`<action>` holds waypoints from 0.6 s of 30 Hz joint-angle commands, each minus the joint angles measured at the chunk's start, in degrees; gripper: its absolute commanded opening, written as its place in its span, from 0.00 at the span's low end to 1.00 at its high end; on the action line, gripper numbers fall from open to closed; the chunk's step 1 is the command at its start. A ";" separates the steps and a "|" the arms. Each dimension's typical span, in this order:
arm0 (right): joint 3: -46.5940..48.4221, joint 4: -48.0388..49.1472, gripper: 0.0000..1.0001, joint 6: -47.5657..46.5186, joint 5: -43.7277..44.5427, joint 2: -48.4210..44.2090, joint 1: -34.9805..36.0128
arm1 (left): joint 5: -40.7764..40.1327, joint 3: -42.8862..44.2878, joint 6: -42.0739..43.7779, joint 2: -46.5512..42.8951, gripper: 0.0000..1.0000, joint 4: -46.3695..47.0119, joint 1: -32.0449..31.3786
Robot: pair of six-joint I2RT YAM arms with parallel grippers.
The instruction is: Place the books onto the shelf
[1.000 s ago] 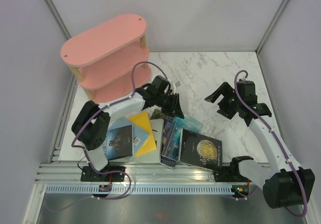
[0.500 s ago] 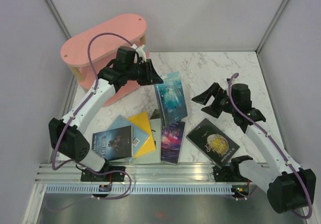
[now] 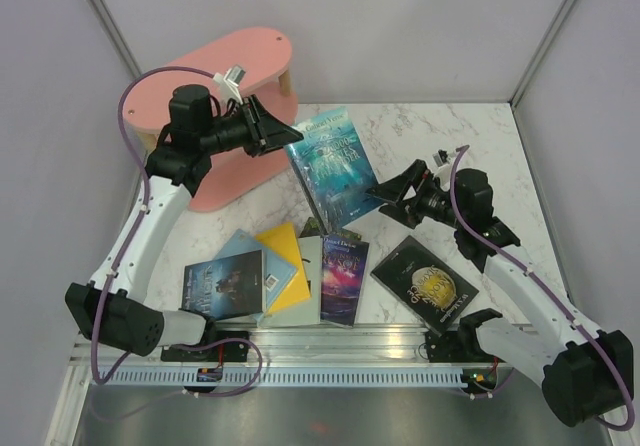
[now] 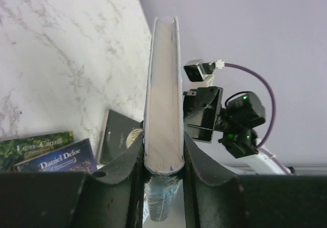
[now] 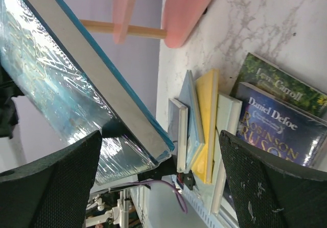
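My left gripper [image 3: 283, 134] is shut on the spine end of a teal-covered book [image 3: 330, 166], holding it in the air just right of the pink shelf [image 3: 200, 71]. In the left wrist view the book's page edge [image 4: 163, 95] stands up between the clamped jaws of the left gripper [image 4: 163, 155]. My right gripper [image 3: 393, 192] is open beside the book's lower right corner, and that corner of the book [image 5: 76, 85] lies between its wide-apart fingers [image 5: 278, 182]. Other books lie flat near the front: a dark moon book [image 3: 425, 284], a purple one [image 3: 343, 269], a yellow one [image 3: 283, 256].
A dark-covered book [image 3: 225, 284], a light blue one [image 3: 243, 246], a grey-white one [image 3: 312, 266] and a green one [image 3: 340, 236] also lie by the front edge. Grey walls close in the marble table [image 3: 420, 136] on three sides. The shelf's boards [image 5: 189, 8] appear in the right wrist view.
My left arm lifted the teal book off the pile and swung it up and back toward the shelf. My right gripper moved left to the book's corner. The moon book shifted right.
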 commanded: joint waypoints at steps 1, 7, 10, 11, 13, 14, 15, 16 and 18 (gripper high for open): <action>0.61 6.97 0.98 2.72 -0.74 0.62 1.05 | 10.97 -3.09 -16.07 -5.18 0.02 19.27 2.80; 0.17 12.32 0.98 8.06 -1.53 0.00 1.84 | 11.50 -8.37 -22.85 -7.46 0.02 27.53 4.12; -0.61 17.24 0.98 12.10 -1.54 -0.96 2.19 | 11.24 -13.37 -29.87 -8.69 0.02 36.83 4.30; -0.79 19.69 0.98 13.17 -1.36 -1.49 2.28 | 11.15 -14.18 -32.33 -8.79 0.02 37.91 4.39; -1.49 22.69 0.98 16.85 -0.75 -2.02 2.46 | 10.45 -15.94 -33.75 -9.75 0.02 39.94 4.30; -1.84 25.49 0.96 18.09 -0.48 -2.45 2.55 | 10.01 -16.47 -34.28 -10.02 0.02 40.12 4.39; -2.20 26.73 0.93 19.23 -0.13 -2.63 2.72 | 9.40 -16.73 -34.37 -10.45 0.02 40.21 4.30; -2.37 27.88 0.89 20.20 0.30 -2.81 2.90 | 8.87 -17.17 -34.37 -10.81 0.02 40.21 4.30; -2.11 29.73 0.70 22.40 1.62 -3.25 3.51 | 7.38 -17.44 -34.63 -12.04 0.02 40.21 4.39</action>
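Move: My left hand holds the turquoise book by its upper-left edge; the book's middle hangs some 8 cm right of that hand, 3 cm back and 5 cm lower. The shelf stands about 15 cm ahead, 16 cm left. From my empty right hand the book's middle is roughly 9 cm left, 3 cm ahead and 8 cm up. On the table 22 cm below it, the black Moon book lies 8 cm right, 8 cm back, and the Robinson Crusoe book 9 cm left, 7 cm back. I raise my open right hand nearly 8 cm, easing a little left and tipping its fingers up some 20 degrees, to straddle the near right end of the turquoise book, then start closing late on. My left hand keeps its grip almost in place and tips its fingers up by nearly 20 degrees, turning the book to meet the right. ##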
